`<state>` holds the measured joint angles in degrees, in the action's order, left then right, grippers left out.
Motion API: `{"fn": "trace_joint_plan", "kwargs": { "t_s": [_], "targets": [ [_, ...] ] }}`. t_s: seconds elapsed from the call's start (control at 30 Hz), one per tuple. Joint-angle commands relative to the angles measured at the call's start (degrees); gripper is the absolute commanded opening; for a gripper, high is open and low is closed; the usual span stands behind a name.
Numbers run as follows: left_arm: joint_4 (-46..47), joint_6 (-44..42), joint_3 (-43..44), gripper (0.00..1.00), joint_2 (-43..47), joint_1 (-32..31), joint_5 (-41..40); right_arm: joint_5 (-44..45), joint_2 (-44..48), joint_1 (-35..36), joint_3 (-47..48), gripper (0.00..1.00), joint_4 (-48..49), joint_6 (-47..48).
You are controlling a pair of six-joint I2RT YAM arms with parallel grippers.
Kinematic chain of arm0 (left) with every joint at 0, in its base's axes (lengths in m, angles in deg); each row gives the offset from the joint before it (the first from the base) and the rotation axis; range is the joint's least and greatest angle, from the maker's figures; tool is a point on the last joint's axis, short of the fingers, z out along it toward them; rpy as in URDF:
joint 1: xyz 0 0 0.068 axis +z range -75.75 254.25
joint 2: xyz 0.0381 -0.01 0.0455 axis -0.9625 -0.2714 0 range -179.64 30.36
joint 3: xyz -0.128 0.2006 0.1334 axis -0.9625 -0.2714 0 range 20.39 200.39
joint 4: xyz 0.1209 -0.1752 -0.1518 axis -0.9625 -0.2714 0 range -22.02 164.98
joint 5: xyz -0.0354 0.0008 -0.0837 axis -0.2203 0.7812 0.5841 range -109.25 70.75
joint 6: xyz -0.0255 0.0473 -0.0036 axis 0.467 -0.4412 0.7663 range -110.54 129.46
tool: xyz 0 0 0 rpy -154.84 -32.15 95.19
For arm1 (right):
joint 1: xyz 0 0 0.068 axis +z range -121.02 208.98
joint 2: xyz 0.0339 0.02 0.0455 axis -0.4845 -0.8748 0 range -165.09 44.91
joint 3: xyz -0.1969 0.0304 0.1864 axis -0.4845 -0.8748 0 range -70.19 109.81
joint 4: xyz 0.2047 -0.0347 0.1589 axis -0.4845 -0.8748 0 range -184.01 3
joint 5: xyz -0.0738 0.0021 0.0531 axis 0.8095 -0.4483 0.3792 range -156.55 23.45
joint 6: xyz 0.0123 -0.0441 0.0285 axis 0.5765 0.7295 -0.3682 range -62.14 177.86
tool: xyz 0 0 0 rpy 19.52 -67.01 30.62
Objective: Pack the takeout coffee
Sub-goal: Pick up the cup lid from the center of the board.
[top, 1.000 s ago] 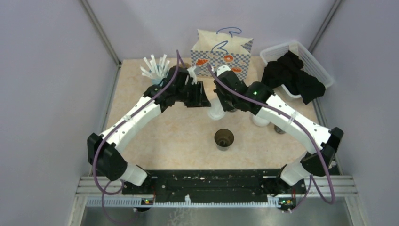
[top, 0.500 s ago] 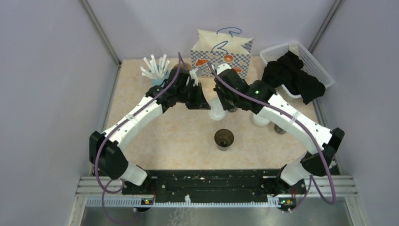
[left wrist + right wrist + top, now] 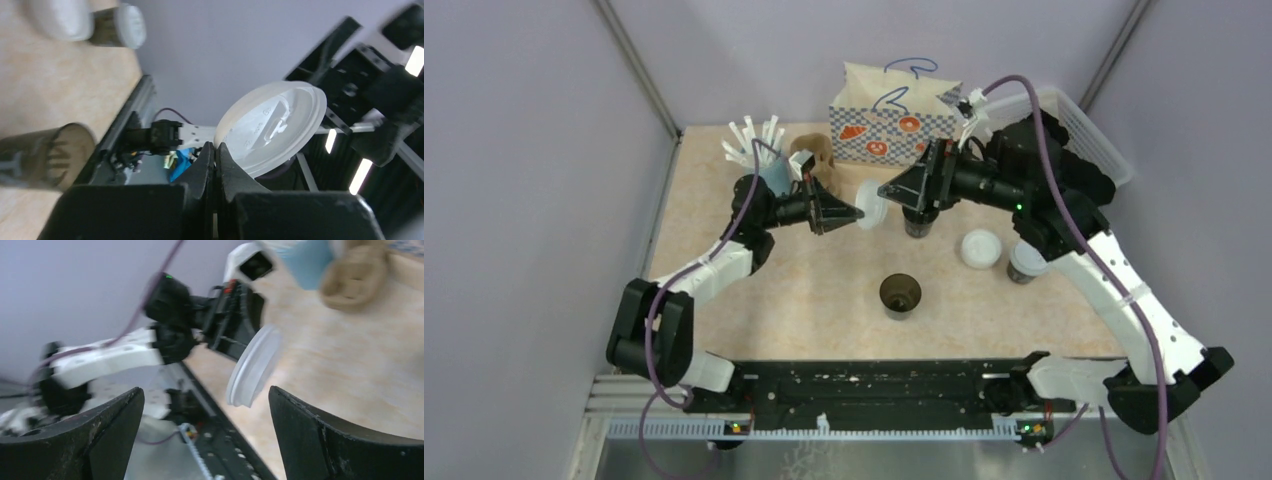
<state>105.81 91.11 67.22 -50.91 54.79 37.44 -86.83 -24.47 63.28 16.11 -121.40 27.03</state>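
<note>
My left gripper is shut on the rim of a round white sip lid, which hangs on edge above the table. In the left wrist view the lid sticks up from the closed gripper. My right gripper faces it from the right, open, with the lid ahead of its spread fingers and not touching them. An open black cup stands near the front middle. Another open cup stands under the right gripper. A lidded cup stands at the right beside a loose lid.
A checked paper bag stands at the back. The light-blue cup of straws and the brown pulp carrier are at the back left. A white basket with black cloth sits at the back right.
The right gripper has opened, let go of the lid and risen. The left gripper has shut on the lid's rim and now holds it alone.
</note>
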Motion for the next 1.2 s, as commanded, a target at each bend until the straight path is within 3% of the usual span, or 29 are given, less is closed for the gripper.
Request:
{"fn": "trace_joint_plan", "kwargs": {
  "t_s": [0.0, 0.1, 0.27, 0.57, 0.93, 1.17],
  "targets": [
    [55.0, 33.3, -0.5, 0.0, -2.9, -0.3, 2.5, -19.9, 1.4, -0.2, -8.2, 0.95, 29.2, -20.8],
    [66.1, 40.4, 2.0, 0.0, -5.7, -0.5, -0.1, -20.2, 1.7, -0.2, -11.0, 0.97, 39.3, -27.5],
    [61.5, 38.0, 4.9, 0.0, -5.2, -0.7, 0.9, -20.6, 0.9, -0.2, -11.1, 0.98, 41.7, -29.8],
    [64.6, 40.7, 5.3, 0.0, -6.1, -1.2, 0.4, -23.2, -0.4, 0.0, -15.6, 0.97, 51.5, -36.2],
    [66.6, 42.5, 6.1, 0.0, -6.7, -2.0, 0.8, -23.8, -2.8, 0.6, -15.7, 0.97, 52.8, -35.7],
    [68.4, 43.9, 6.9, 0.0, -7.5, -2.7, 1.1, -22.3, -2.4, 0.6, -14.3, 0.97, 47.2, -30.1]
  ]
}}
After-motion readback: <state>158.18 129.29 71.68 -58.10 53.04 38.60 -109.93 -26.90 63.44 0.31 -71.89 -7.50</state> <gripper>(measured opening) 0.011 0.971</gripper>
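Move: The cup lid, still pinched by its rim, has its middle about 2 cm to the left hand's right, 1 cm ahead and 3 cm above. From the right hand the lid lies some 7 cm left, 1 cm back and 7 cm below. Far below the right hand, the clear cup stands about 4 cm back and 1 cm left, the black cup 14 cm ahead and 3 cm right, and the spare white lid 10 cm ahead and 17 cm right. Left hand lifts the pinched lid some 12 cm; the open right swings up, left and back towards it. ##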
